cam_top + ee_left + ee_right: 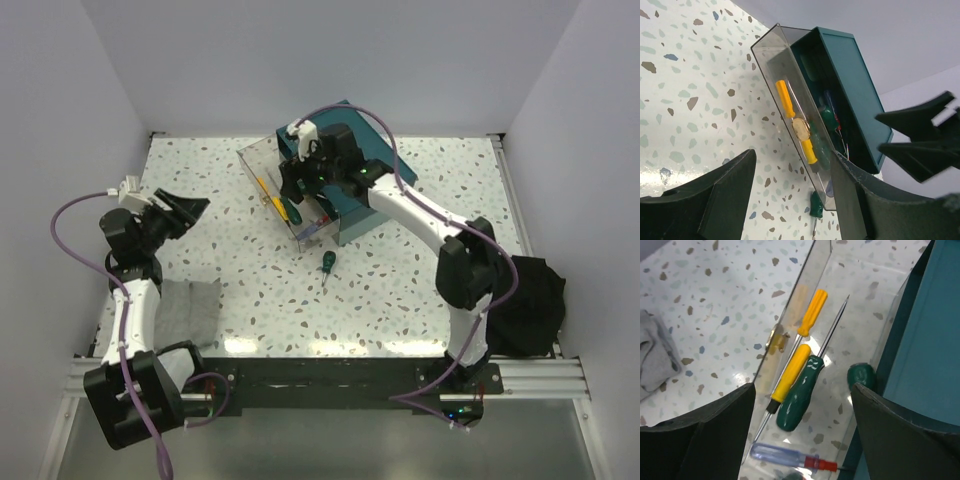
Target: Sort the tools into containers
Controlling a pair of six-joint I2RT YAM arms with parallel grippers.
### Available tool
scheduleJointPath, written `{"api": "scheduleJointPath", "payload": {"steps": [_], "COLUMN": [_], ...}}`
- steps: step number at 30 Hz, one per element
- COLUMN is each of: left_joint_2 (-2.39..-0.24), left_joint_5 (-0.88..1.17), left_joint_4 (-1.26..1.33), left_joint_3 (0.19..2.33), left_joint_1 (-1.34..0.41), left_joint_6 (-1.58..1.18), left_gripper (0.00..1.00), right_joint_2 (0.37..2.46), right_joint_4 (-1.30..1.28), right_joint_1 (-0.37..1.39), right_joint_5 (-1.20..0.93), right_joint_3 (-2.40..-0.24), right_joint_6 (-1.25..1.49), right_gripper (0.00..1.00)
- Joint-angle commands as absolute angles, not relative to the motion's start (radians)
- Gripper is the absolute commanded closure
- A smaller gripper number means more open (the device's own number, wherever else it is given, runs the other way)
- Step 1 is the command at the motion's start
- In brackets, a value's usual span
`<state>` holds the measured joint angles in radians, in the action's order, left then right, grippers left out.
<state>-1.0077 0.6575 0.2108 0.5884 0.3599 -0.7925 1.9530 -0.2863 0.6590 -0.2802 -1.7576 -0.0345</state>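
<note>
A clear drawer (285, 200) with a brass knob (801, 128) is pulled out of the teal box (375, 165). In the right wrist view the drawer holds two yellow-handled screwdrivers (790, 374), a green-handled screwdriver (799, 395), a second green handle (861, 376) and a blue-handled one (777, 454). My right gripper (298, 185) hovers open and empty just above the drawer. A small green-handled screwdriver (326, 264) lies on the table in front of the drawer; it also shows in the left wrist view (816, 206). My left gripper (185, 212) is open and empty, raised at the far left.
A grey folded cloth (190, 308) lies at the near left, also in the right wrist view (655, 355). A black cloth (530, 300) bunches by the right arm's base. White walls close the table's sides and back.
</note>
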Motion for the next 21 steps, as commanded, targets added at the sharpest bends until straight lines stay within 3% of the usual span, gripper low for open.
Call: {"api": "scheduleJointPath", "payload": {"steps": [1,6,10,15,21], "left_joint_2": [-0.999,-1.051,-1.113,-1.15,-1.101], "left_joint_5": [0.657,0.663,0.646,0.663,0.653], "left_joint_4": [0.27,0.256,0.267,0.272,0.279], "left_joint_3": [0.569,0.617,0.652,0.69,0.64], "left_joint_1": [0.37,0.377,0.382,0.383,0.384], "left_joint_6": [-0.799,-0.787,-0.782,-0.772,-0.768], "left_gripper": [0.35,0.35,0.35,0.36,0.36], "right_joint_2": [1.68,1.487,1.34,1.324,1.397], "right_joint_4": [-0.192,-0.294,-0.492,-0.774,-0.752], "right_joint_1": [0.658,0.664,0.67,0.707,0.71], "right_joint_5": [-0.36,-0.452,-0.534,-0.454,-0.385], "right_joint_3": [-1.628,-1.352,-1.125,-1.04,-1.0], "right_joint_6": [-0.093,-0.361,-0.866,-1.414,-1.817], "right_gripper": [0.2,0.24,0.28,0.26,0.23]}}
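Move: The green screwdriver left on the table lies about 14 cm back from the right hand, 6 cm to its right and 20 cm lower. The clear drawer of sorted tools is under that hand, its middle some 4 cm ahead, 3 cm left and 19 cm below; the teal box's middle is about 8 cm ahead, 12 cm right and 12 cm lower. From the left hand the screwdriver lies roughly 33 cm right, 6 cm back and 20 cm down. Back and to the right in one quick arc, the right hand leaves the drawer, rising about 8 cm before it sinks well below its starting height towards the green screwdriver. Meanwhile the wrist swings some 60 degrees counter-clockwise and the fingers tip steeply down, staying open and empty. The left hand drifts a few centimetres forward, down and to its left. ##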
